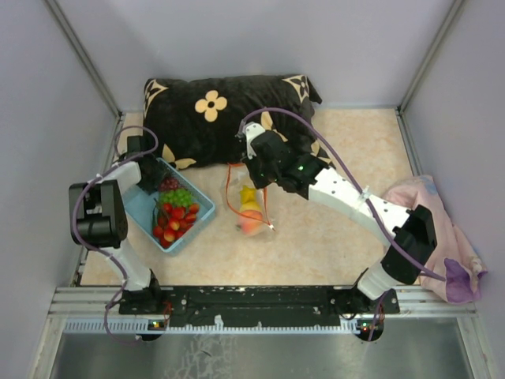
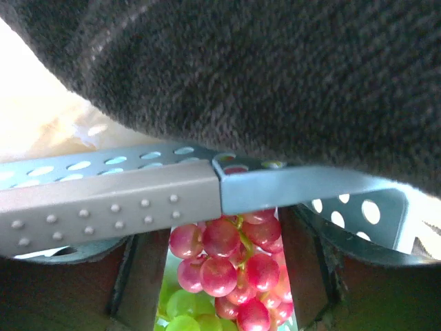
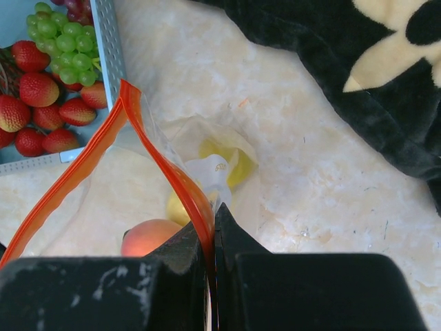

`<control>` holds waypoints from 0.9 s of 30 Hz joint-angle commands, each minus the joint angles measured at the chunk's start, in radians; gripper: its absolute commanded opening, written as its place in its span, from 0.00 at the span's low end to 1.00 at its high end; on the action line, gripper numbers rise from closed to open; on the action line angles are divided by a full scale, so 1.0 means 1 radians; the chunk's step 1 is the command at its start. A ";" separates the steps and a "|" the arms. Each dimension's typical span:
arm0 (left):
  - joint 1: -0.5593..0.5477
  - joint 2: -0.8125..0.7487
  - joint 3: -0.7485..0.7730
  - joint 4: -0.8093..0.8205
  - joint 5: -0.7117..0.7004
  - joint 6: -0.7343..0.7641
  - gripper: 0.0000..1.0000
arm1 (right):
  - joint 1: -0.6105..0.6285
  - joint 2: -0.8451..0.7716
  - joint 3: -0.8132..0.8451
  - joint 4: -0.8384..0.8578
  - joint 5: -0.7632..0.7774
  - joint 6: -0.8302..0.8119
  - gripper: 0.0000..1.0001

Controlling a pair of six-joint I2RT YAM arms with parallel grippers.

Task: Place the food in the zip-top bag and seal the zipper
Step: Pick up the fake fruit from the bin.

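Observation:
The clear zip-top bag (image 1: 251, 207) lies mid-table, holding a yellow fruit (image 3: 238, 162) and an orange peach (image 3: 148, 238). My right gripper (image 1: 254, 175) is shut on its red-orange zipper strip (image 3: 83, 172), pinched between the fingertips (image 3: 212, 231) and lifted so the mouth gapes. Strawberries (image 1: 175, 221), green grapes (image 1: 180, 196) and a red grape bunch (image 2: 234, 262) lie in the light blue basket (image 1: 142, 209). My left gripper (image 1: 154, 170) is open at the basket's far end. Its fingers (image 2: 131, 276) stand either side of the red grapes, just inside the rim (image 2: 110, 203).
A black pillow (image 1: 213, 118) with cream flowers lies along the back, right behind the basket and over the left wrist view (image 2: 275, 69). A pink cloth (image 1: 442, 229) is bunched at the right wall. Walls close in on three sides.

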 commanded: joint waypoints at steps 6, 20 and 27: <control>0.007 0.050 0.020 -0.002 0.011 -0.002 0.41 | -0.024 -0.007 0.017 0.045 -0.005 -0.026 0.04; 0.007 -0.239 -0.061 0.011 -0.056 0.117 0.00 | -0.026 -0.005 0.036 0.044 -0.028 -0.019 0.04; 0.006 -0.413 -0.068 0.004 -0.068 0.211 0.00 | -0.025 0.001 0.048 0.047 -0.034 -0.001 0.04</control>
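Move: The red grapes lie almost between the open fingers of the left hand, already down in the bin: their middle is level with the hand, about 3 cm to its right and 2 cm below. The green grapes are some 5 cm back and 8 cm right of that hand, and the strawberries about 13 cm back and 5 cm right. From the right hand the red grapes are roughly 8 cm ahead, 27 cm left and 18 cm below. The left fingers close from wide open to nearly shut, pinching the red grapes by their thin stem, with the hand easing forward barely 1 cm. They then draw the bunch up about 10 cm out of its corner of the bin, slipping 2 cm back and swinging the fingertips some 15 degrees outward. The right hand stays put and keeps its pinch on the bag's mouth. ##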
